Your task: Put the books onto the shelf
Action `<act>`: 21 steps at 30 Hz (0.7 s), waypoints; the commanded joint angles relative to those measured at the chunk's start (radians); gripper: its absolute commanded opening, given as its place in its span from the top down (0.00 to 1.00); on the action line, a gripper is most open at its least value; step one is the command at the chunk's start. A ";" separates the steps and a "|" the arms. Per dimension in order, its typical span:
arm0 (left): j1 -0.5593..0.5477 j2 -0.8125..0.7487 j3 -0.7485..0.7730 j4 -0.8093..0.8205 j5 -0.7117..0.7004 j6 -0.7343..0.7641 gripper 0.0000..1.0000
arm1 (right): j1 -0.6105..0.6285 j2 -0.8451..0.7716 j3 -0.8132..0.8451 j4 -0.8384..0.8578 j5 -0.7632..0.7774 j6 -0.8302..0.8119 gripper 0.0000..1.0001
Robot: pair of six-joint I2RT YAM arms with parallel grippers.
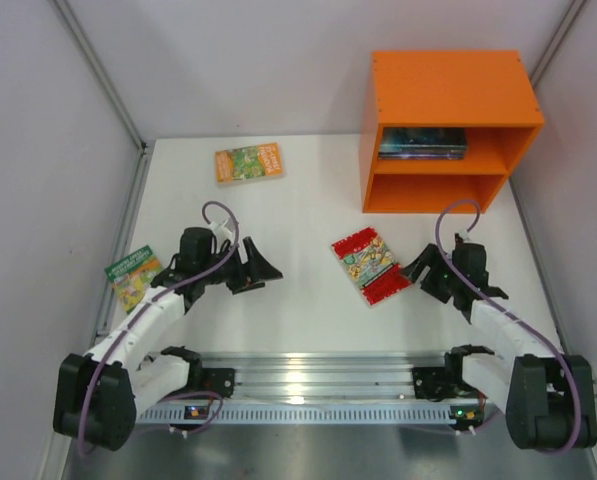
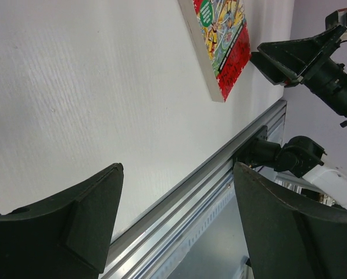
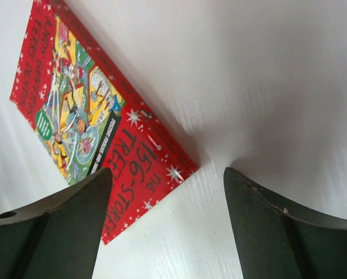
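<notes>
The orange shelf (image 1: 448, 90) stands at the back right, with a small stack of dark blue and teal books (image 1: 423, 143) in its upper compartment. A red book (image 1: 371, 265) (image 3: 86, 122) (image 2: 222, 40) lies flat mid-table. My right gripper (image 1: 418, 272) (image 3: 167, 171) is open just right of it, low over the table, with the book's near corner between its fingers. An orange-green book (image 1: 248, 162) lies at the back left. A green book (image 1: 133, 275) lies at the left edge. My left gripper (image 1: 268, 268) (image 2: 179, 168) is open and holds nothing, pointing toward the red book.
An aluminium rail (image 1: 308, 375) (image 2: 219, 168) runs along the table's near edge between the arm bases. White walls close in the table on the left, the back and the right. The shelf stands against the back wall.
</notes>
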State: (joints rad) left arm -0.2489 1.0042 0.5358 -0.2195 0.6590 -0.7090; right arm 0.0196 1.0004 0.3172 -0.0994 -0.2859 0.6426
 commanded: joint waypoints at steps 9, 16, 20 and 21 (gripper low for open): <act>-0.044 0.085 0.018 0.109 -0.044 -0.024 0.21 | 0.064 0.280 0.137 0.234 -0.002 -0.104 0.34; -0.047 0.093 -0.002 0.137 -0.052 -0.037 0.21 | 0.333 0.520 0.229 0.185 0.065 -0.077 0.40; -0.047 0.096 0.024 0.068 -0.091 0.019 0.21 | 0.489 0.509 0.188 0.219 0.161 -0.009 0.46; -0.047 0.097 0.027 0.063 -0.120 0.022 0.21 | 0.546 0.512 0.174 0.227 0.178 0.024 0.46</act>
State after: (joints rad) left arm -0.2909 1.0977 0.5358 -0.1459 0.5930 -0.7326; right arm 0.4675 1.4822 0.5541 0.2016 -0.1841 0.6048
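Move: The red treehouse book lies flat about 12 cm to the right gripper's left and 5 cm farther out, its middle some 2 cm lower; its near right corner is almost at the fingers. The shelf's open front stands roughly 22 cm ahead of the right gripper, hardly 1 cm to its right, its middle about 14 cm higher. From the left gripper the book is about 25 cm to the right, 8 cm ahead and 11 cm below. Keep the right gripper low and reach about 7 cm forward past the book's near right corner, then sweep it some 13 cm left, coming back 3 cm, so that its outer finger comes against the book's right edge and pushes the book across the table. Turn the hand some 20 degrees counter-clockwise and partly close the fingers. Lower the left gripper a couple of centimetres, easing slightly forward. ##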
